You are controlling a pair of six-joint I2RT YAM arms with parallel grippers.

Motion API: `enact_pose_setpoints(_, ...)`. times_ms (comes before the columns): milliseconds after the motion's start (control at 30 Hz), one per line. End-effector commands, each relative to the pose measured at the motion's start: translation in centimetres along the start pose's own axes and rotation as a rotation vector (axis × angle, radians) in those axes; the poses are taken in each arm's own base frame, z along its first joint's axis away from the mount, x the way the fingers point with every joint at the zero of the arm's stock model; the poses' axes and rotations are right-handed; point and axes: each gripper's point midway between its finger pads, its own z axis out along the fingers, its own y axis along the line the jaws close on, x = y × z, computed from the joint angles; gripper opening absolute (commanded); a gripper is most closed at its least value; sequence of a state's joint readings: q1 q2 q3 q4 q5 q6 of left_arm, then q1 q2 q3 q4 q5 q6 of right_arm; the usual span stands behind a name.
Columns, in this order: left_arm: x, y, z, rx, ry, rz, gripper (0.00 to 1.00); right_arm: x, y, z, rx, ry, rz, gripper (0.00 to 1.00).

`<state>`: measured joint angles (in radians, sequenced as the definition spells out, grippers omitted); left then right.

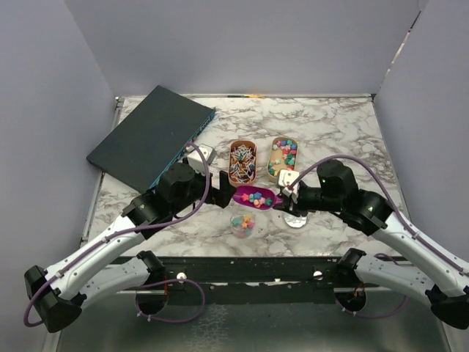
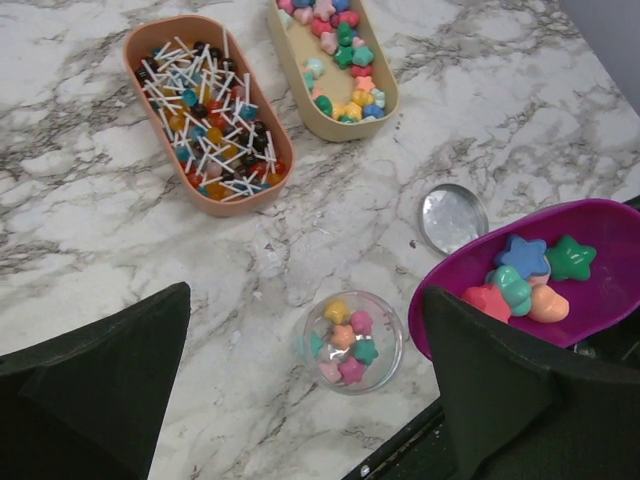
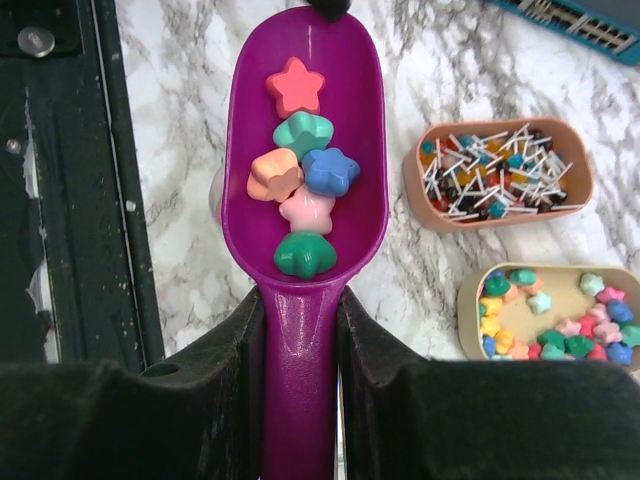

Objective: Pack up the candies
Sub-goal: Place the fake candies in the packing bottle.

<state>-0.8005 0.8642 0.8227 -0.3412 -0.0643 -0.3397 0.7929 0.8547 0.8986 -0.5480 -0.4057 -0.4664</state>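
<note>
My right gripper [image 3: 300, 400] is shut on the handle of a purple scoop [image 3: 305, 330] that carries several star-shaped candies [image 3: 300, 170]. In the top view the scoop [image 1: 253, 198] hangs level just above and behind a small clear jar [image 1: 242, 224]. The jar [image 2: 352, 342] stands on the marble with several star candies inside. My left gripper [image 2: 300, 400] is wide open and holds nothing; the jar shows between its black fingers [image 2: 100, 390]. Its right finger is close to the scoop's bowl [image 2: 600, 215]. The left gripper [image 1: 223, 194] sits just left of the scoop's tip.
An orange tray [image 1: 242, 144] of lollipops and a beige tray [image 1: 272, 150] of star candies lie behind the scoop. A round metal lid [image 1: 296, 220] lies right of the jar. A dark flat box [image 1: 150, 137] sits at the back left. A black rail [image 1: 242, 268] edges the table front.
</note>
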Motion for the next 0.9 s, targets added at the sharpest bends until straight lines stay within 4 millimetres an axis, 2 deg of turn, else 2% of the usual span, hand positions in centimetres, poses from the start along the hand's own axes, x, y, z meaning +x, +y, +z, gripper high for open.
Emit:
enact_pose_setpoints(0,-1.7,2.6,-1.2,-0.142,-0.061,0.027,0.99,1.1,0.1,-0.4,-0.012,0.089,-0.005,0.0)
enact_pose_setpoints(200,-3.4,4.1,-2.7,-0.229,-0.143,0.03,0.99,3.9,1.0,-0.5,-0.078,0.23,0.005,0.01)
enact_pose_setpoints(267,-3.6,4.8,-3.2,-0.264,-0.163,0.035,0.99,4.7,1.4,-0.5,-0.106,0.274,0.002,0.0)
enact_pose_setpoints(400,-3.2,5.9,-3.7,-0.308,-0.185,0.035,0.99,5.1,2.4,-0.5,-0.182,0.286,-0.037,0.0)
enact_pose_setpoints(867,-3.1,5.8,-4.1,-0.295,-0.192,0.048,0.99,8.3,1.9,1.0,-0.217,0.555,-0.045,0.01)
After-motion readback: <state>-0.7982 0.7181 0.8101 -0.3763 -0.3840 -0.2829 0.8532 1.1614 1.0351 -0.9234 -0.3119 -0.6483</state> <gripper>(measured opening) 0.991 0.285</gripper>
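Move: The packing bottle stands about 10 cm left of the right hand, about level with it fore and aft and some 19 cm below. From that hand the lid lies about 7 cm right, 3 cm ahead; the lollipop box some 22 cm ahead, 10 cm left; the candy box 24 cm ahead, 3 cm right. From the left hand the bottle is about 4 cm back, 4 cm right and 19 cm below. Lower the right gripper about 8 cm, easing slightly right, keeping its grip on the loaded scoop's handle, and tip it some 30 degrees so the bowl's free end dips towards the bottle mouth. Meanwhile swing the empty, open left gripper left by 6 to 7 cm and a little up, turning counter-clockwise, away from the scoop's tip. ##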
